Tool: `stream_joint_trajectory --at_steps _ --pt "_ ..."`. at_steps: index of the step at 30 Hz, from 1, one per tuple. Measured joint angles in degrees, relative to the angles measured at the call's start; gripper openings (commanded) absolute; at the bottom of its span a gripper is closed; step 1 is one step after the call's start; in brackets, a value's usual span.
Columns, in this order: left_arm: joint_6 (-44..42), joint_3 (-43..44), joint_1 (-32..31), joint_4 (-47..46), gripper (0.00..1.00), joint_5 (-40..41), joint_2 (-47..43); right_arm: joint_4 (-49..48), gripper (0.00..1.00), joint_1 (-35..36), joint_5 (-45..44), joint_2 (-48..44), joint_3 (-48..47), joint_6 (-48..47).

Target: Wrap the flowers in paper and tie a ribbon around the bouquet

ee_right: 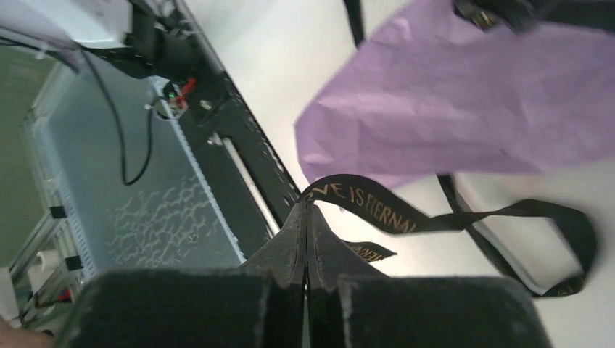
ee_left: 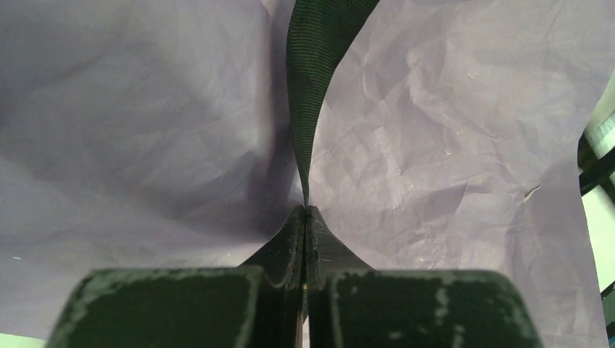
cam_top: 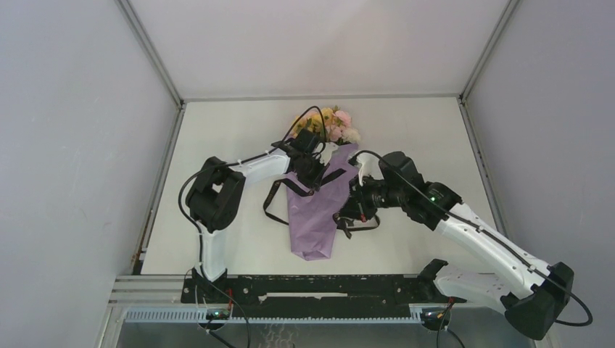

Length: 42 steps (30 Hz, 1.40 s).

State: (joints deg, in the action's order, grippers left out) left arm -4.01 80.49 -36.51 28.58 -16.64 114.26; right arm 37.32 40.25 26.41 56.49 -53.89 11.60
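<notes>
The bouquet lies mid-table: pink, yellow and cream flowers [cam_top: 335,125] stick out of the far end of a lilac paper [cam_top: 314,217] cone whose tip points at the arms. My left gripper [cam_top: 313,174] hovers over the cone's upper part. In its wrist view the left gripper [ee_left: 305,209] is shut on the black ribbon [ee_left: 315,65], which rises taut over the creased paper [ee_left: 450,145]. My right gripper [cam_top: 353,205] sits at the cone's right edge. The right gripper [ee_right: 306,205] is shut on the ribbon [ee_right: 384,210] near its gold-lettered end, beside the paper [ee_right: 464,94].
A slack loop of ribbon [cam_top: 272,203] lies on the white table [cam_top: 232,138] left of the cone, and another loop [ee_right: 573,239] trails on the right. The black base rail [cam_top: 312,286] runs along the near edge. Grey walls enclose both sides and the back.
</notes>
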Motion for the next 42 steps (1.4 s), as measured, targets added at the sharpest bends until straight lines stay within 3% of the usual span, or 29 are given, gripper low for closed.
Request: stream_joint_trajectory --at_steps 4,8,15,29,34,40,42 --pt "0.0 0.0 0.02 -0.42 0.0 -0.31 0.11 -8.57 0.0 0.68 6.51 2.4 -0.22 0.81" --pt "0.11 0.0 0.26 -1.07 0.0 -1.31 0.87 -26.75 0.0 0.9 10.73 9.31 -0.13 6.36" --pt "1.51 0.0 2.75 -1.03 0.0 -5.27 1.03 -42.82 0.0 -0.39 5.09 23.19 3.65 13.68" --pt "1.49 -0.22 6.27 -0.98 0.0 -8.02 -5.57 -51.98 0.0 -9.97 2.08 44.48 7.5 22.16" --pt "-1.99 -2.82 5.88 1.66 0.0 -11.21 -13.88 -53.75 0.0 -13.92 4.61 47.41 6.36 23.98" --pt "-10.45 -3.17 -0.37 7.63 0.0 -14.73 -22.18 -53.64 0.0 -13.64 8.44 51.3 -0.98 24.57" --pt "-12.55 -3.13 -3.61 9.14 0.0 -16.33 -22.45 -54.03 0.09 -12.72 9.99 52.11 -4.07 24.76"
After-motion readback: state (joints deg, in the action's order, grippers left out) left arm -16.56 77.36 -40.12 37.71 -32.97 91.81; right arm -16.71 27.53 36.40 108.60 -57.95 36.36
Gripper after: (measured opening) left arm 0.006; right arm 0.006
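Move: The right hand, holding one ribbon end, is some 17 cm above the left fingertips, where the other strand is pinched over the purple wrap; that pinched ribbon lies about 18 cm ahead and 10 cm left of it. The flower heads are roughly 19 cm beyond the pinched ribbon, the black tail 5 cm beyond and 8 cm right of it, and the left ribbon loop 13 cm left and 4 cm nearer. The left hand has the pinched ribbon right at its tips. Keeping its ribbon end, the right hand first rises a little to the left, then sweeps forward and down past the left gripper to the wrap just beyond where that began, about 19 cm farther out and 14 cm lower, twisting some 30 degrees and easing up slightly at the end. The left hand stays low with its ribbon shut in the fingers, shifts slightly forward, then lifts about 14 cm and draws back some 7 cm, so the two hands change places. ##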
